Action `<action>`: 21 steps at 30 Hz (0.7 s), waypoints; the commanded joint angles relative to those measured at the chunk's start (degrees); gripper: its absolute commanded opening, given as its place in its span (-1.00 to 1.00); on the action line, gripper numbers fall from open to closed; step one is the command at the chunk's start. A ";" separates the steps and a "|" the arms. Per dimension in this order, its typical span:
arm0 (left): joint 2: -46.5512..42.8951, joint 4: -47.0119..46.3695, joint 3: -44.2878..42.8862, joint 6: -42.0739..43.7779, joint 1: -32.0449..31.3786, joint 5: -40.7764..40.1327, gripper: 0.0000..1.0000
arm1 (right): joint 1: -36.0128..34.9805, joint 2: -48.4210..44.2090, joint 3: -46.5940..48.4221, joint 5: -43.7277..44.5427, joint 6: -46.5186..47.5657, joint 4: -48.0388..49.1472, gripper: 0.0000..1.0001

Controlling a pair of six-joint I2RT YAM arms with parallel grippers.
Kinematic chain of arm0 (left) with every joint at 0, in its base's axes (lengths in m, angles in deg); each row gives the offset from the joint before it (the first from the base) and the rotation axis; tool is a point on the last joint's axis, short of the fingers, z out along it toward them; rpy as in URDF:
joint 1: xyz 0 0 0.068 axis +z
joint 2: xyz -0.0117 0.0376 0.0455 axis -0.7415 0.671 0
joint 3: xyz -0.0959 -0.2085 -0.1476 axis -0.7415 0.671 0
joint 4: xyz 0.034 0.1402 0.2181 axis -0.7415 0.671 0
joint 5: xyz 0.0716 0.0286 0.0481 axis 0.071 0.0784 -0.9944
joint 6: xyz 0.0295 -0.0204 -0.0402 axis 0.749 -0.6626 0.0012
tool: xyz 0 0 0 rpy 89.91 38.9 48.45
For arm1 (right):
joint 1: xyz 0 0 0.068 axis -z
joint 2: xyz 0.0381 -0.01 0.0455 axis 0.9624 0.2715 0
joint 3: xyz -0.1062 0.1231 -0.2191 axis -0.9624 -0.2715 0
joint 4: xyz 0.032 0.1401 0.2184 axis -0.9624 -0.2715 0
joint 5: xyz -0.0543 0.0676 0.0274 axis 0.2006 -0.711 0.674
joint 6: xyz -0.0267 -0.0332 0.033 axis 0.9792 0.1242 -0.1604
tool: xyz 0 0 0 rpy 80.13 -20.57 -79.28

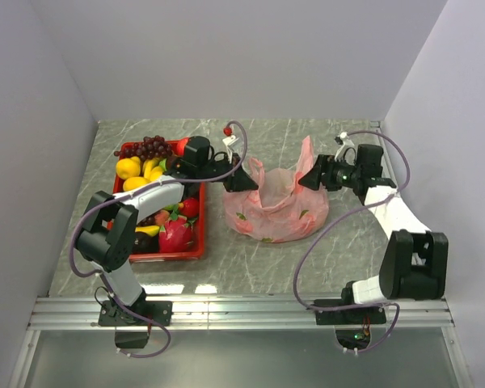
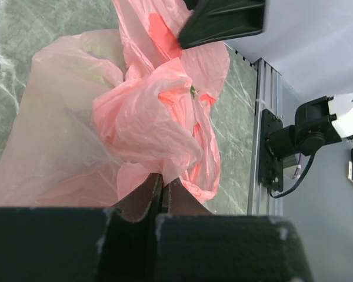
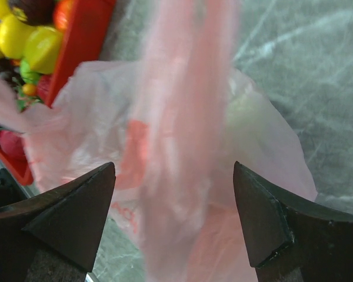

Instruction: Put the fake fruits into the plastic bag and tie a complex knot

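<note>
The pink plastic bag (image 1: 276, 208) lies mid-table with fruit shapes showing through its film. My left gripper (image 1: 242, 179) is shut on a fold of the bag's film (image 2: 162, 185), below a crumpled bunch at the mouth (image 2: 147, 117); whether that bunch is a knot I cannot tell. My right gripper (image 1: 311, 176) is open at the bag's right side. A blurred upright strip of film (image 3: 182, 117) hangs between its spread fingers (image 3: 76, 217) without touching them. More fake fruits, grapes (image 1: 145, 148), lemons (image 1: 129, 168) and a dragon fruit (image 1: 176, 234), lie in the red tray (image 1: 170, 255).
The red tray stands left of the bag, under my left arm; its corner (image 3: 85, 35) and lemons (image 3: 23, 38) show in the right wrist view. White walls close in the marbled table on three sides. An aluminium rail (image 1: 242, 311) runs along the near edge.
</note>
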 commanded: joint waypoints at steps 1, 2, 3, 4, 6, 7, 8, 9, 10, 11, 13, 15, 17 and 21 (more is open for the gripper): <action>-2.06 0.19 -2.65 3.25 -0.54 1.18 -0.99 | -0.61 2.94 0.79 0.66 1.55 2.11 0.73; -1.89 0.37 -2.83 3.60 -0.54 1.27 -0.99 | -0.69 3.83 1.40 0.31 1.64 1.94 0.72; -1.97 0.54 -3.35 3.78 -0.54 1.18 -0.99 | -0.87 4.71 2.54 0.22 1.56 1.41 0.70; -1.89 0.63 -3.45 4.30 -0.54 1.27 -0.99 | -0.87 5.58 2.99 -0.31 1.56 1.49 0.58; -1.88 1.33 -3.88 5.01 -0.63 1.45 -0.99 | -0.87 4.90 2.91 -2.32 1.65 3.24 0.30; -1.88 1.51 -4.06 6.05 -0.71 1.45 -0.99 | -0.78 4.28 2.56 -3.38 1.56 4.04 -0.06; -2.06 2.55 -4.24 6.76 -1.15 1.45 -0.99 | -0.96 3.67 2.29 -4.52 1.82 4.65 -0.26; -2.15 3.00 -4.93 7.64 -1.24 1.27 -0.99 | -1.48 3.14 2.64 -6.97 4.43 3.44 -0.46; -2.24 3.44 -5.20 9.04 -1.33 1.71 -0.99 | -3.14 2.87 3.34 -7.77 6.20 1.34 -0.84; -2.41 4.49 -5.99 10.10 -1.85 1.80 -0.99 | -4.03 2.87 5.08 -8.48 13.35 -1.03 -0.99; -2.50 7.03 -7.13 15.17 -2.56 1.54 -0.99 | -6.57 3.57 6.94 -10.15 18.93 -8.41 -1.00; -2.41 12.02 -9.23 20.45 -4.22 0.83 -0.99 | -9.39 5.06 9.83 -10.24 25.42 -14.89 -1.00; -2.59 13.98 -10.04 25.82 -5.63 0.48 -0.99 | -12.10 6.03 12.21 -9.89 31.31 -18.96 -1.00; -2.77 15.57 -10.83 30.14 -7.13 0.22 -0.99 | -15.19 7.96 15.20 -9.01 37.92 -26.78 -1.00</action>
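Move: Standing between the right hand's open fingers, the bag's right handle is only about 1 cm ahead and 1 cm to the left, its graspable part some 2 cm lower. From that hand, the left handle is about 16 cm left and 2 cm back; the filled bag body is 9 cm left, 8 cm back and 10 cm down. For the left hand, already gripping the left handle, the right handle lies roughly 15 cm right, 3 cm ahead and slightly lower. Dipping about 3 cm, the right hand shuts its fingers on the bag's right handle, then carries it some 8 cm left and a little back towards the left grip, climbing again and turning about 30 degrees counter-clockwise. The left hand keeps its pinch on the left handle and comes in late, a few centimetres right, back and up, rolling some 20 degrees. ##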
